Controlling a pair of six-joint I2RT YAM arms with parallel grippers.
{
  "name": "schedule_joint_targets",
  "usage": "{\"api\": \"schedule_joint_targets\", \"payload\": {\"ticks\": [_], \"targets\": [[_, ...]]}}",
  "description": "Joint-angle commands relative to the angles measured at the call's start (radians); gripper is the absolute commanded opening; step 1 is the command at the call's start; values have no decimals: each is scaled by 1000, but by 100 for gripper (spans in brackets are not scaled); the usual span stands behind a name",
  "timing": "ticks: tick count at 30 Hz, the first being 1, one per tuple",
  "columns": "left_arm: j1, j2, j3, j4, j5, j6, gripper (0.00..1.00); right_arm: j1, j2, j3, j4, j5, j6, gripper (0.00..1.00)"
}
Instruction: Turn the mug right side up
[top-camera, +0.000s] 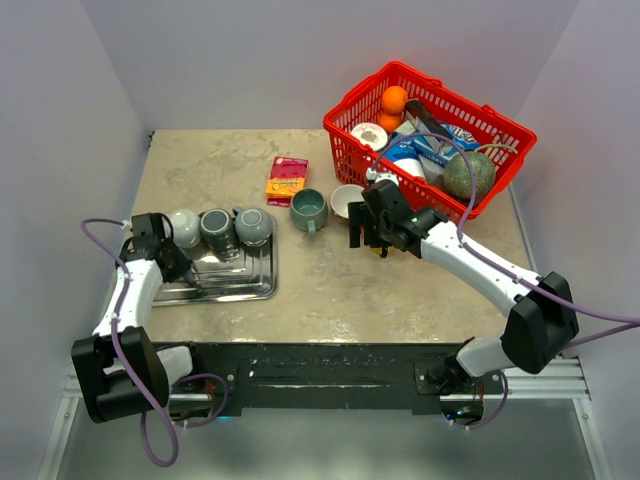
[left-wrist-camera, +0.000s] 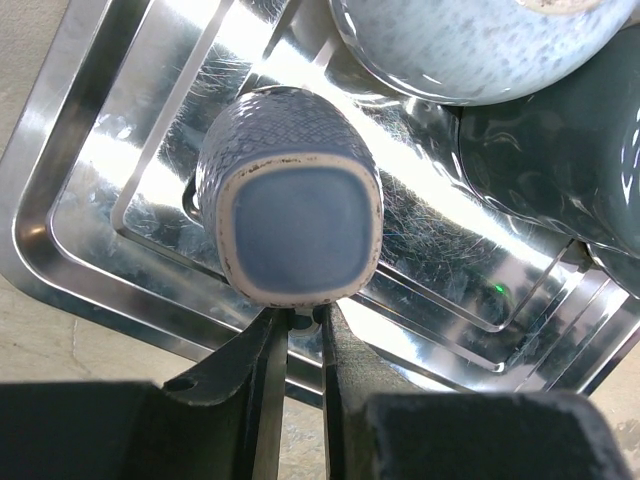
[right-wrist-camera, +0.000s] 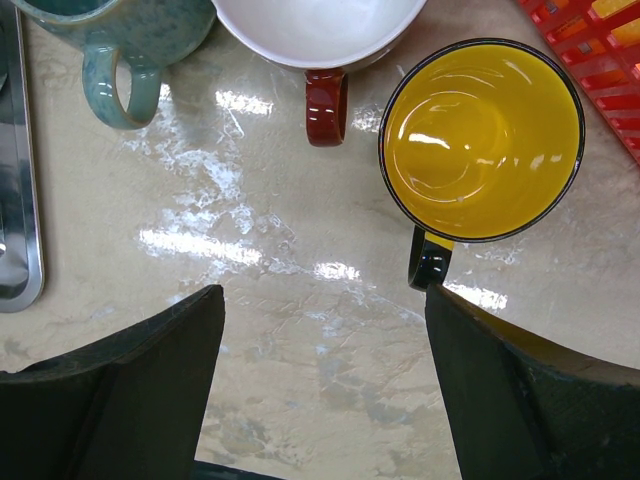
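Observation:
A blue textured mug (left-wrist-camera: 300, 215) lies in the steel tray (left-wrist-camera: 90, 180) with its squarish pale base turned toward the left wrist camera. My left gripper (left-wrist-camera: 303, 320) is shut on the handle at the mug's near side. In the top view my left gripper (top-camera: 168, 252) sits at the tray's left end (top-camera: 225, 285) and covers that mug. My right gripper (right-wrist-camera: 325, 320) is open and empty above bare table; its right finger (right-wrist-camera: 540, 390) is just short of the black handle of an upright yellow-lined mug (right-wrist-camera: 483, 140). It also shows in the top view (top-camera: 368, 238).
Three upside-down mugs stand in the tray: pale (top-camera: 183, 227), dark (top-camera: 217, 228), grey-blue (top-camera: 253, 225). An upright teal mug (top-camera: 309, 209) and a white mug (top-camera: 347, 201) with a red handle stand mid-table. A pink packet (top-camera: 287, 178) and a full red basket (top-camera: 430, 135) lie behind.

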Motion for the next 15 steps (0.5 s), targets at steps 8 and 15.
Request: {"api": "schedule_joint_targets", "payload": {"ticks": [8, 15], "targets": [[-34, -72, 84, -32, 90, 16, 0, -5, -33, 9, 32, -34, 19, 83], [-44, -184, 151, -132, 248, -61, 0, -5, -48, 19, 68, -144, 13, 84]]}}
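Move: The upside-down blue mug is already pinched by its handle in the left fingers, its body about 5 cm ahead of the hand point, 2 cm to the left and about level. From that hand the white mug stands roughly 14 cm ahead and the dark grey mug about 13 cm ahead, 8 cm right, both around a centimetre lower. The blue mug lies some 46 cm left of the right hand, 3 cm back and 9 cm below. The blue mug, still upside down, is carried up off the tray by its handle. After a brief wait the left hand rises about 4 cm, gathering speed, and slides some 3 cm to the right across the near side of the other mugs. The wrist tips its fingers slightly upward and turns a little clockwise, while they keep their pinch. ##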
